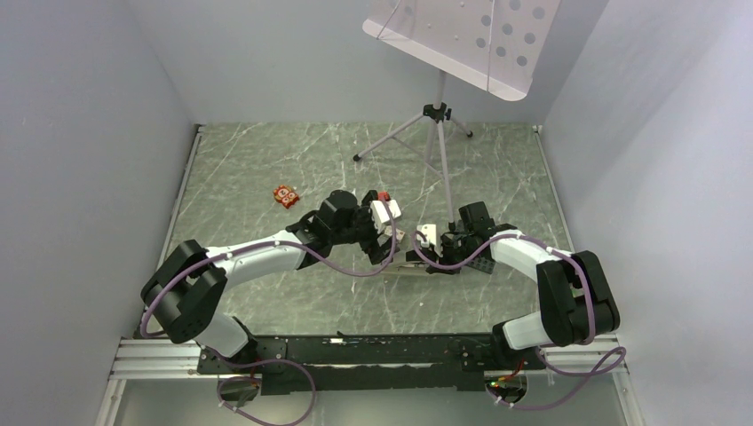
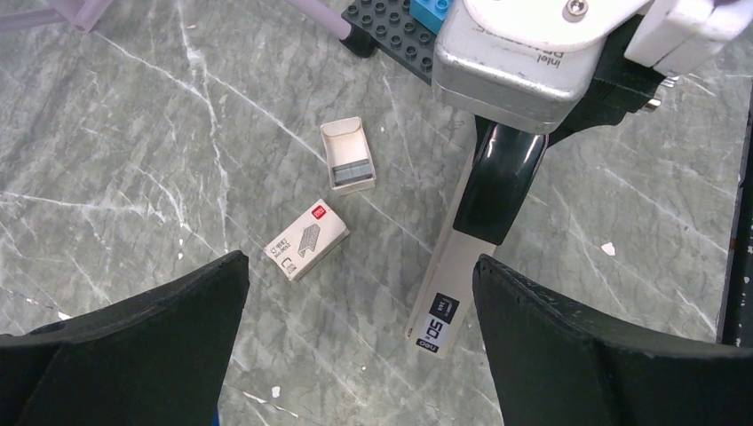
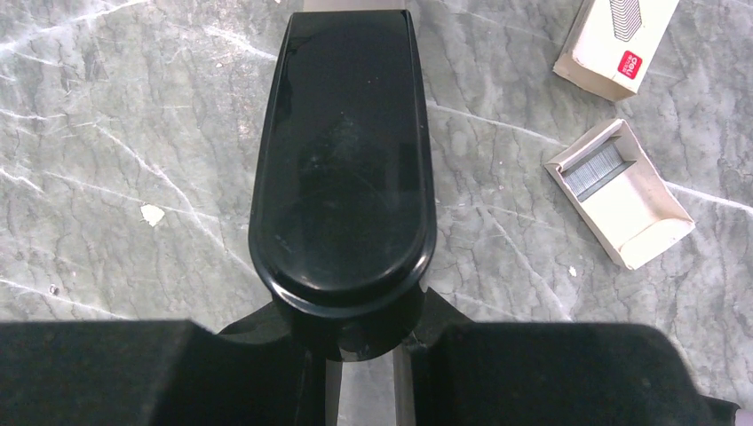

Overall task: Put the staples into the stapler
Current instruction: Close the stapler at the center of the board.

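The stapler (image 2: 484,222) lies flat on the marble table, a pale body with a glossy black top (image 3: 342,177). My right gripper (image 3: 368,333) is shut on its rear end, one finger on each side. The staples (image 2: 352,169) are a small silver-grey block in an open white cardboard tray, behind the stapler; the right wrist view has the staples (image 3: 597,169) at its right. My left gripper (image 2: 360,262) hangs open above the table, between the staple boxes and the stapler's front end, with nothing between its fingers. From above, the left gripper (image 1: 391,232) and right gripper (image 1: 432,251) are close together.
A white staple-box sleeve (image 2: 306,240) lies just left of the tray. A black studded baseplate (image 2: 391,31) carrying a blue brick (image 2: 432,11) sits right of the stapler. A small red toy lies at the back left. A tripod (image 1: 435,124) stands at the back.
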Robot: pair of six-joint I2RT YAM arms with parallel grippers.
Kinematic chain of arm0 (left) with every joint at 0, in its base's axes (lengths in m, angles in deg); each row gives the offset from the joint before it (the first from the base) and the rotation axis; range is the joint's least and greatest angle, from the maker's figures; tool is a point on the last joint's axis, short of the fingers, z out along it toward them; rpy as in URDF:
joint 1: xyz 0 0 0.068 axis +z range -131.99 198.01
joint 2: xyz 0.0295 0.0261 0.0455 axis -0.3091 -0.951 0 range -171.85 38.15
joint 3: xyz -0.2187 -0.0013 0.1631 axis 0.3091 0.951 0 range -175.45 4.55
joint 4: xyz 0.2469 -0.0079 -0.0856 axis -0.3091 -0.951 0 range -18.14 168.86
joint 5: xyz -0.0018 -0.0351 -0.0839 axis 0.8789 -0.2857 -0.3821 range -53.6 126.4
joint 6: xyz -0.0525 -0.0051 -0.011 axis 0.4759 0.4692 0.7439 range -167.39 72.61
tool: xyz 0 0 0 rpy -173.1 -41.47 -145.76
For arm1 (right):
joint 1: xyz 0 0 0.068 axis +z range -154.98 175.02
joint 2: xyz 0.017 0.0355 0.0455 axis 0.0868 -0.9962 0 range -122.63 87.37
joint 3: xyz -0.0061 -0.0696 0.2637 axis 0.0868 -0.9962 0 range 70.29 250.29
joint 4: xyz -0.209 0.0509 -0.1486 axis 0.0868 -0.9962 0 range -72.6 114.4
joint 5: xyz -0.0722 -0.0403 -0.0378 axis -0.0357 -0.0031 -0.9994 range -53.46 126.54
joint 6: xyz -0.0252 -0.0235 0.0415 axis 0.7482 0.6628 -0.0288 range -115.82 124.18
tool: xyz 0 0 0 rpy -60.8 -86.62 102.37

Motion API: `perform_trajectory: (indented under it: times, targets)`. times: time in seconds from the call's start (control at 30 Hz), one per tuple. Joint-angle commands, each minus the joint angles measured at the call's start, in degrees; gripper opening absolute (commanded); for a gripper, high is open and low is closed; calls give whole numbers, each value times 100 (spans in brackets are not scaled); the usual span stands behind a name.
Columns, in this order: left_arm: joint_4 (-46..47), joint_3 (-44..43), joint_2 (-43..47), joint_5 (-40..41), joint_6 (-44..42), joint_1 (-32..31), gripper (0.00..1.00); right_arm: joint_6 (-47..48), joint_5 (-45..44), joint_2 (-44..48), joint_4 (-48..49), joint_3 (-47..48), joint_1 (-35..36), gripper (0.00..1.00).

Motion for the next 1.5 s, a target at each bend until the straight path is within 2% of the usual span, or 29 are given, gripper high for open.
perform_trajectory:
  times: [0.0,0.27,0.57,0.93,1.1,1.47]
  targets:
    - [-42,-209,46,-22,-39,-3,99,-32,-62,29,42,-52,-8,12]
    - [-55,-235,29,31,326,163,99,-26,-67,31,82,-48,-10,13]
    - [-415,-596,-174,-375,-167,127,100,-27,-57,81,28,-56,-9,13]
    - [-926,-827,-545,-478,-1151,-269,99,-52,-74,43,4,-9,-4,14]
    - [-1097,-963,-771,-661,-1401,-304,99,-156,-38,50,88,-12,-5,17]
    - [-1033,-965,-1073,-876,-1489,-534,98,-314,11,222,138,-151,-9,31]
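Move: The closed stapler's middle lies roughly 5 cm back and 6 cm right of the wide-open left hand, about 12 cm below it. The right hand has the stapler by its black end; from there the middle is level fore and aft, some 6 cm left and a little lower. From the left hand, the closed staple box is about 3 cm ahead and 2 cm right, the open one 3 cm ahead and 8 cm right, both 13 cm down. The right hand keeps the stapler's black end pinched, standing still, and only at the very last slackens its fingers slightly. Empty and wide open, the left hand drifts about 1 cm forward, then heads down, right and back towards the stapler, ending some 4.5 cm lower, turned 15 degrees clockwise with its fingers tipped further down, without touching the stapler. ##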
